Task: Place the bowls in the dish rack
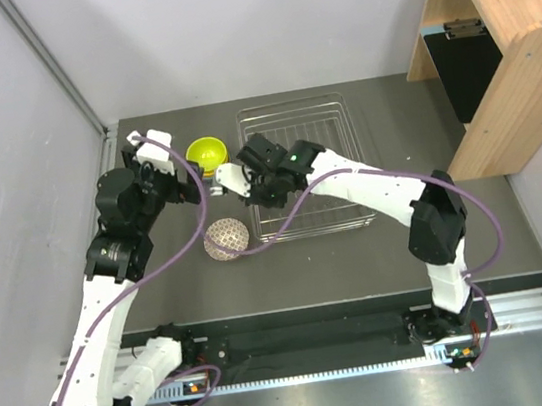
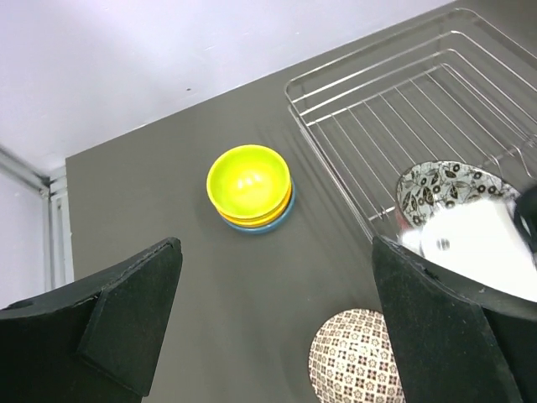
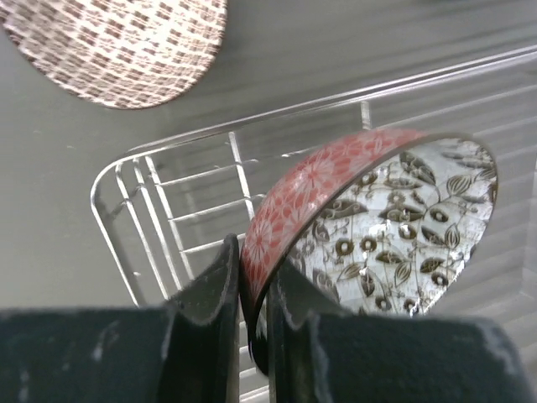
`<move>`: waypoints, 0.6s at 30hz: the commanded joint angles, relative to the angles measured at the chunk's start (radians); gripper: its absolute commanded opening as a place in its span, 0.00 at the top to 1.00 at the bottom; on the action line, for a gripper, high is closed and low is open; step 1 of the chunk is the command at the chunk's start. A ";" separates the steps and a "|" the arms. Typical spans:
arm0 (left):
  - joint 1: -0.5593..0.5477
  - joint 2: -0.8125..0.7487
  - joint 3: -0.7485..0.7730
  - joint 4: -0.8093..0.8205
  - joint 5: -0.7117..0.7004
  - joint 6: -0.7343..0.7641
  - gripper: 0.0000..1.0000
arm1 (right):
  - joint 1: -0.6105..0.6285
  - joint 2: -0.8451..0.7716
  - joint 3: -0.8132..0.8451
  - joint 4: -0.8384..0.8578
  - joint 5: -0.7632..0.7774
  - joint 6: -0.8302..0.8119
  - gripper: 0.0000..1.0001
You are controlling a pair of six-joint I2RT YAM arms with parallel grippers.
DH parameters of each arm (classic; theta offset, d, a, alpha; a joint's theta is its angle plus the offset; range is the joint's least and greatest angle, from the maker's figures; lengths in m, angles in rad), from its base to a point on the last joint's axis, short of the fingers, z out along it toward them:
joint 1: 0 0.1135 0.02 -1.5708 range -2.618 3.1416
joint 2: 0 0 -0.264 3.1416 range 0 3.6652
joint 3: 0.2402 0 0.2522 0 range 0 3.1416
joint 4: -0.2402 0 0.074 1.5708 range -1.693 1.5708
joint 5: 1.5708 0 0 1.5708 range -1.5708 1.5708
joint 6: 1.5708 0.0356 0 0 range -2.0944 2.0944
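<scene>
My right gripper (image 1: 248,184) (image 3: 254,252) is shut on the rim of a white bowl (image 3: 377,227) with a pinkish-red outside and a brownish-grey leaf pattern inside. It holds the bowl tilted over the near-left corner of the wire dish rack (image 1: 326,217) (image 3: 168,172). This bowl also shows in the left wrist view (image 2: 449,186). A second patterned bowl (image 1: 226,237) (image 2: 357,357) (image 3: 117,46) lies upside down on the table left of the rack. A lime-yellow bowl (image 1: 207,153) (image 2: 249,180) is stacked on an orange and a blue one. My left gripper (image 1: 190,182) (image 2: 277,252) is open and empty high above the table, just left of the stack.
The rack (image 2: 336,92) holds nothing else that I can see. A grey wall runs along the table's left and back. A wooden shelf unit (image 1: 502,49) stands at the right back.
</scene>
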 commanded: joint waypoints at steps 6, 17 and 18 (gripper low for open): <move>0.013 -0.077 -0.163 -0.184 0.230 0.153 0.01 | -0.252 -0.172 0.064 0.171 -0.578 0.322 1.00; 0.021 -0.137 -0.267 -0.185 0.274 0.177 0.01 | -0.356 -0.192 -0.100 0.453 -0.989 0.597 1.00; 0.022 -0.143 -0.276 -0.185 0.278 0.180 0.01 | -0.368 -0.188 -0.144 0.556 -1.025 0.634 1.00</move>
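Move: The upturned tan-patterned bowl lies some 30 cm below the left gripper, about 3 cm ahead and 7 cm to its right. The yellow bowl stack stands about 18 cm farther out than that bowl and 2 cm to its left. The rack's middle lies roughly 15 cm ahead of the right gripper, 9 cm to its right and 13 cm below. From that same gripper, the tan-patterned bowl is level in reach and 12 cm left. Drop the open left gripper about 13 cm while drawing it back some 6 cm, tipping the fingers down and turning them clockwise until they point towards the tan-patterned bowl. Meanwhile keep the red floral bowl pinched in the right gripper and raise it about 11 cm over the rack, swinging out forward and right before coming back, and roll the fingers from pointing steeply down to pointing mostly left. ##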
